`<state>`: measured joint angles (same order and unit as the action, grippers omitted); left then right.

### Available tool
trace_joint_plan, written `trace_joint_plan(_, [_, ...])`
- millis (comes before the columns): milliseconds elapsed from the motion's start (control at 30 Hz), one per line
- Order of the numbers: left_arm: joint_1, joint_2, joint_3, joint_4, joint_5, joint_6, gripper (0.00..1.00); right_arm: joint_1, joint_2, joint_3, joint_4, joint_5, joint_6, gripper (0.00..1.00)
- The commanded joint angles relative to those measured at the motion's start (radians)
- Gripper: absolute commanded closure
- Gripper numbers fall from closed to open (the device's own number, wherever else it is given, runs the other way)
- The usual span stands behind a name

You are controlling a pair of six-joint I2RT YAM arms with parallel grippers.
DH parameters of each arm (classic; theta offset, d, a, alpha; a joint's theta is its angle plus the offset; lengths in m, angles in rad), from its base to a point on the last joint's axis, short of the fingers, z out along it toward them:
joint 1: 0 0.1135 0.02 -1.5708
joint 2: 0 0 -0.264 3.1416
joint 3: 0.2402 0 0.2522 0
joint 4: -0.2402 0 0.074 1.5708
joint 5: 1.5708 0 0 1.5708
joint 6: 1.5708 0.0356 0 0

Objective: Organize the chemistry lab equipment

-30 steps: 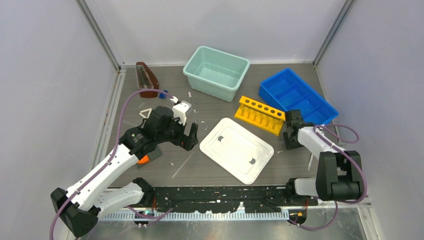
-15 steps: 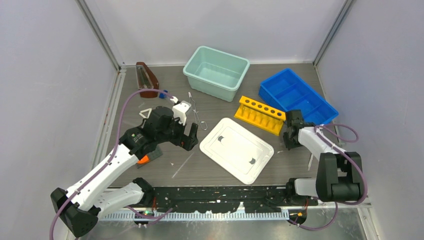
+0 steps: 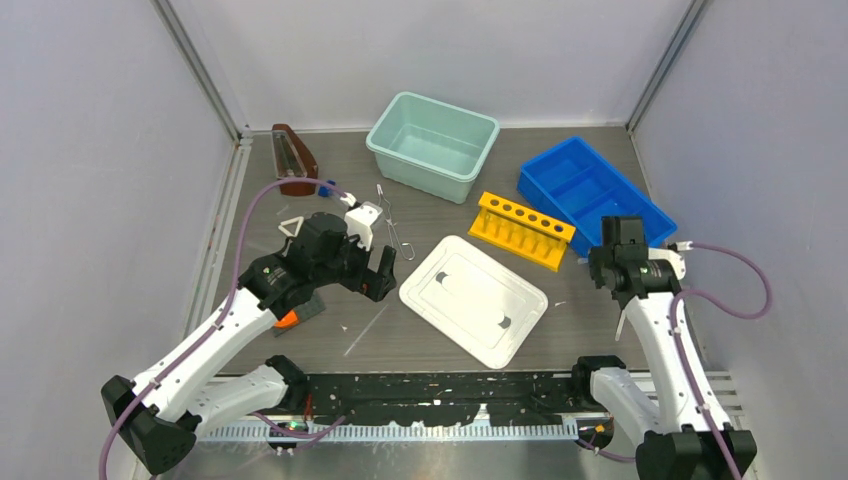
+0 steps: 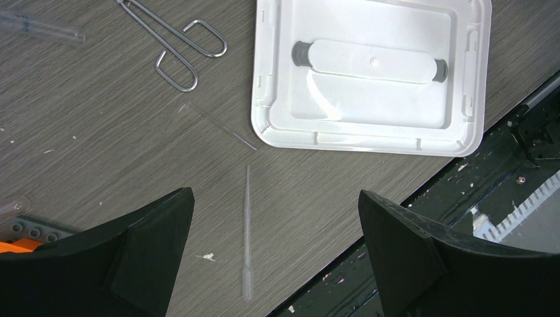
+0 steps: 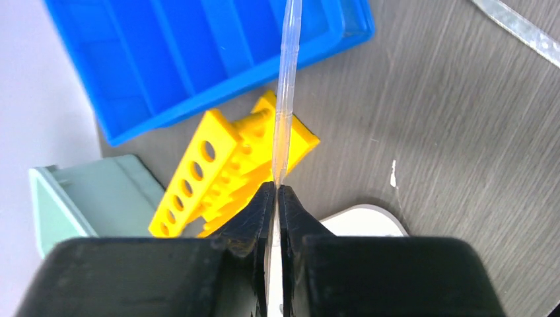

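My right gripper (image 5: 276, 187) is shut on a slim clear pipette (image 5: 284, 99), which sticks straight out of the jaws above the yellow rack (image 5: 224, 168). From above, this gripper (image 3: 622, 262) hangs by the blue tray's near corner. My left gripper (image 4: 274, 224) stands wide open over bare table, and another clear pipette (image 4: 246, 231) lies flat between its fingers. Silver wire tongs (image 4: 173, 39) and a thin glass rod (image 4: 218, 125) lie beyond it. The white triangle (image 3: 292, 226) and a small blue knob (image 3: 325, 187) sit behind the left gripper (image 3: 368, 255).
A teal bin (image 3: 432, 145) stands at the back centre and a divided blue tray (image 3: 595, 195) at the back right. The white lid (image 3: 472, 298) lies mid-table. A brown holder (image 3: 293, 160) is back left. A flat metal tool lies near the right arm.
The right jaws have closed on the pipette. That arm has risen. The left arm has not moved.
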<state>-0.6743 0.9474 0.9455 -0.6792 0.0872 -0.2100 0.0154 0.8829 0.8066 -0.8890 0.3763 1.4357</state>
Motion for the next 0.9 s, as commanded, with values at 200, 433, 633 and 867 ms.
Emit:
trace_joint_plan(200, [-0.004,-0.004,0.000,0.009,0.009,-0.015,0.00,-0.003,0.031,0.178,0.110,0.250,-0.333,0.90])
trace_joint_plan(433, [-0.004,-0.001,-0.001,0.010,0.014,-0.017,0.00,-0.059,0.217,0.253,0.201,0.304,-0.638,0.90])
trace_joint_plan(633, [-0.004,0.003,0.001,0.014,0.024,-0.018,0.00,-0.183,0.372,0.312,0.213,0.130,-0.745,0.91])
trace_joint_plan(867, [-0.004,0.005,0.000,0.015,-0.007,-0.013,0.00,-0.272,0.510,0.335,0.176,0.115,-0.771,0.91])
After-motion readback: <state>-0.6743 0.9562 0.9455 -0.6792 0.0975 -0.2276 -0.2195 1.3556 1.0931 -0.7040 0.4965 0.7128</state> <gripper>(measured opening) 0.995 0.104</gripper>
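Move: The clear pipette is already pinched in the right hand. The blue tray's near-right compartment, where it is being carried, lies about 10 cm ahead and 9 cm to the right of that hand, some 11 cm below. The yellow rack stands about 12 cm ahead and 18 cm to the left of the right hand; the tweezers lie about 7 cm back and 6 cm to its right. From the idle left hand that compartment is roughly 17 cm ahead and 60 cm to the right. The pipette, still pinched in the shut right fingers, is carried some 10 cm right and over 6 cm forward towards the near-right compartment of the blue tray. The right hand first arcs up about 6 cm, then sinks as much again while still going right; its left side drops some 25 degrees, the fingers tip steeper down and swing a little counter-clockwise. ##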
